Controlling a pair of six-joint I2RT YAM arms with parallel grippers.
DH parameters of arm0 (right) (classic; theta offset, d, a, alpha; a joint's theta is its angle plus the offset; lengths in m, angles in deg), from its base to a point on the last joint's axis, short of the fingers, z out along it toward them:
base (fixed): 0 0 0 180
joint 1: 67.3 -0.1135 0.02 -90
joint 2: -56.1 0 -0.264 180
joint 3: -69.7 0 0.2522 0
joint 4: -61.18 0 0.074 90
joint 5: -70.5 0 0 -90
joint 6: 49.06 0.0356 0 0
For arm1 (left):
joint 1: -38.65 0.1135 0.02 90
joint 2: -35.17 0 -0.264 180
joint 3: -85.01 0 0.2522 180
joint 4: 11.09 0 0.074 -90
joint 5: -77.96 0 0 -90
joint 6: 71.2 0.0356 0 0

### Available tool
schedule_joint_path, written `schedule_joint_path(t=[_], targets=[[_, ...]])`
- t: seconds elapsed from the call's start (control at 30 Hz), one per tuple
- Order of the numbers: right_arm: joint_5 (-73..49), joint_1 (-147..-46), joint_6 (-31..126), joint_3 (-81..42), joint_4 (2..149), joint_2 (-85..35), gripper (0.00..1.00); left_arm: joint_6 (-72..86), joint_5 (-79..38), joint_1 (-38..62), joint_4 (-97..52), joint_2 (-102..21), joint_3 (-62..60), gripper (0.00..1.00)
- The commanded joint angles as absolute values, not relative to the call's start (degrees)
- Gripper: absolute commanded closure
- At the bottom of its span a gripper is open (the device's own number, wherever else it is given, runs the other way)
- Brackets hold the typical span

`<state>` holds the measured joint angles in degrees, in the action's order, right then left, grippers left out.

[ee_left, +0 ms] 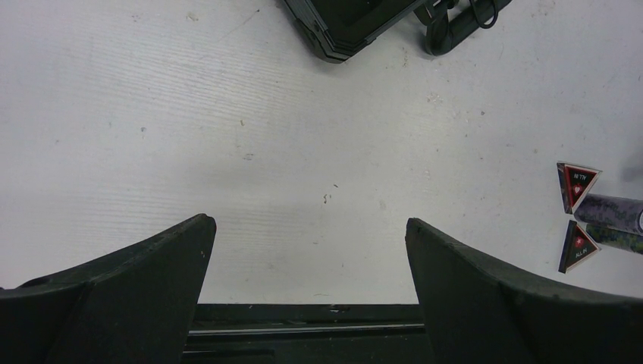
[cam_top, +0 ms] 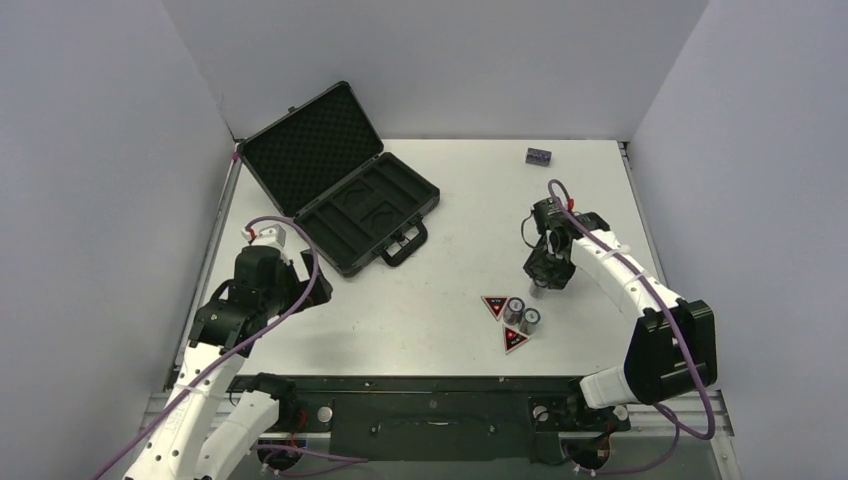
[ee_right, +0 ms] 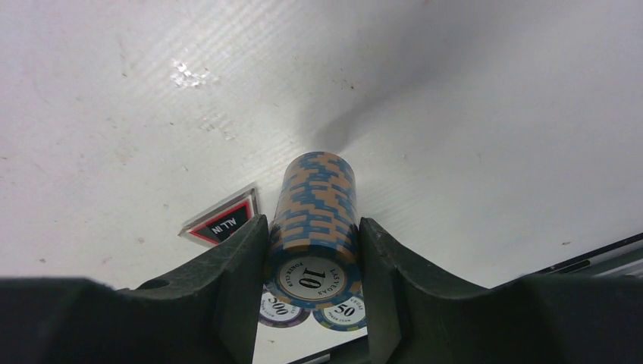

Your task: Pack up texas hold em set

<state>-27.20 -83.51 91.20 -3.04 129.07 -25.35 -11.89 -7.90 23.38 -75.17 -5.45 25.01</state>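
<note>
The black briefcase (cam_top: 340,190) lies open at the back left, its foam lid raised and its handle (cam_top: 405,245) facing the table's middle. My right gripper (ee_right: 313,222) is shut on an orange-and-blue chip stack (ee_right: 318,189) held lengthwise, its "10" face toward the camera. Just left of that gripper (cam_top: 549,272), two more chip stacks (cam_top: 513,310) (cam_top: 531,320) stand on the table between two red-and-black triangular tokens (cam_top: 494,305) (cam_top: 515,340). My left gripper (ee_left: 307,227) is open over bare table near the briefcase's front corner (ee_left: 349,23).
A small dark block (cam_top: 539,156) lies near the back right of the table. White walls close in the left, back and right sides. The black base rail (cam_top: 420,400) runs along the near edge.
</note>
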Motion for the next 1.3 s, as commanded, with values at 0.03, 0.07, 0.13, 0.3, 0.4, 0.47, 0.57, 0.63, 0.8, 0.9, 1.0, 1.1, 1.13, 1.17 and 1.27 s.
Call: schedule_joint_path(t=[0.03,0.07,0.13,0.3,0.4,0.47,0.57,0.63,0.8,0.9,1.0,1.1,1.13,1.17,1.27], targets=[[-32.35,-82.91,88.11,-11.69,131.74,-25.70,1.00,-10.99,-9.69,23.73,-72.34,-5.16,24.78,0.04],[-32.47,-82.59,87.60,-13.22,132.27,-25.90,1.00,-10.86,-9.85,23.75,-72.28,-5.17,24.80,0.04],[-32.52,-82.00,86.96,-15.24,132.81,-26.12,1.00,-10.82,-10.08,23.74,-72.23,-5.13,24.84,0.04],[-32.15,-80.66,85.86,-19.52,133.63,-26.17,1.00,-10.86,-10.00,23.68,-71.97,-4.59,25.10,0.04],[-29.79,-80.03,85.68,-21.65,133.53,-26.11,1.00,-11.29,-9.14,23.71,-71.94,-4.38,25.51,0.04],[-27.88,-79.62,86.35,-22.65,133.49,-26.12,1.00,-11.49,-8.85,23.75,-71.88,-4.29,25.76,0.04],[-24.46,-79.23,88.19,-23.95,132.85,-25.75,1.00,-11.73,-8.49,23.73,-71.79,-3.93,25.97,0.04],[-22.54,-79.13,89.41,-24.90,132.30,-25.53,1.00,-11.86,-8.40,23.72,-71.64,-3.49,26.10,0.04],[-17.63,-78.04,91.50,-28.40,131.69,-26.24,1.00,-12.55,-5.99,23.79,-71.56,-1.88,26.42,0.04],[-14.62,-77.05,92.25,-31.17,131.38,-26.43,1.00,-13.86,-1.80,23.98,-71.66,0.47,26.47,0.04],[-10.51,-75.66,94.15,-32.90,130.69,-26.33,1.00,-13.32,-1.98,24.05,-70.26,3.18,27.22,0.04],[-6.98,-74.87,96.15,-33.91,129.66,-25.97,1.00,-11.81,-3.77,24.06,-68.29,4.47,26.87,0.04],[-5.34,-74.82,97.22,-34.31,128.83,-25.85,1.00,-11.13,-5.69,24.01,-68.10,4.71,26.32,0.04],[-4.60,-74.78,97.82,-34.45,128.34,-25.65,1.00,-11.15,-7.06,24.04,-67.68,4.65,26.02,0.04],[0.25,-74.59,101.31,-33.99,124.14,-24.70,1.00,-15.12,-15.85,24.14,-66.56,2.82,24.64,0.04]])
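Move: In the right fingers the stack of 10 chips is already off the table; the open case's tray, where it seems bound, has its middle about 39 cm to the left, 23 cm ahead and 6 cm lower. The case handle lies 29 cm left and 15 cm ahead. The 500 stack stands some 5 cm left and 4 cm back, the 50 stack 2 cm left and 6 cm back. From the left hand, the tray is about 28 cm ahead, 7 cm right and 14 cm down. Lifting the pinched stack of 10s, the right hand climbs about 16 cm while reaching 9 cm forward, away from the other two stacks; it drifts slightly right, then back left late on. The wrist swings the fingertips forward and to the left, some 30 degrees in all, grip unchanged. Near the end the empty, open left hand rises about 3 cm, its fingers tipping up 10 degrees. ##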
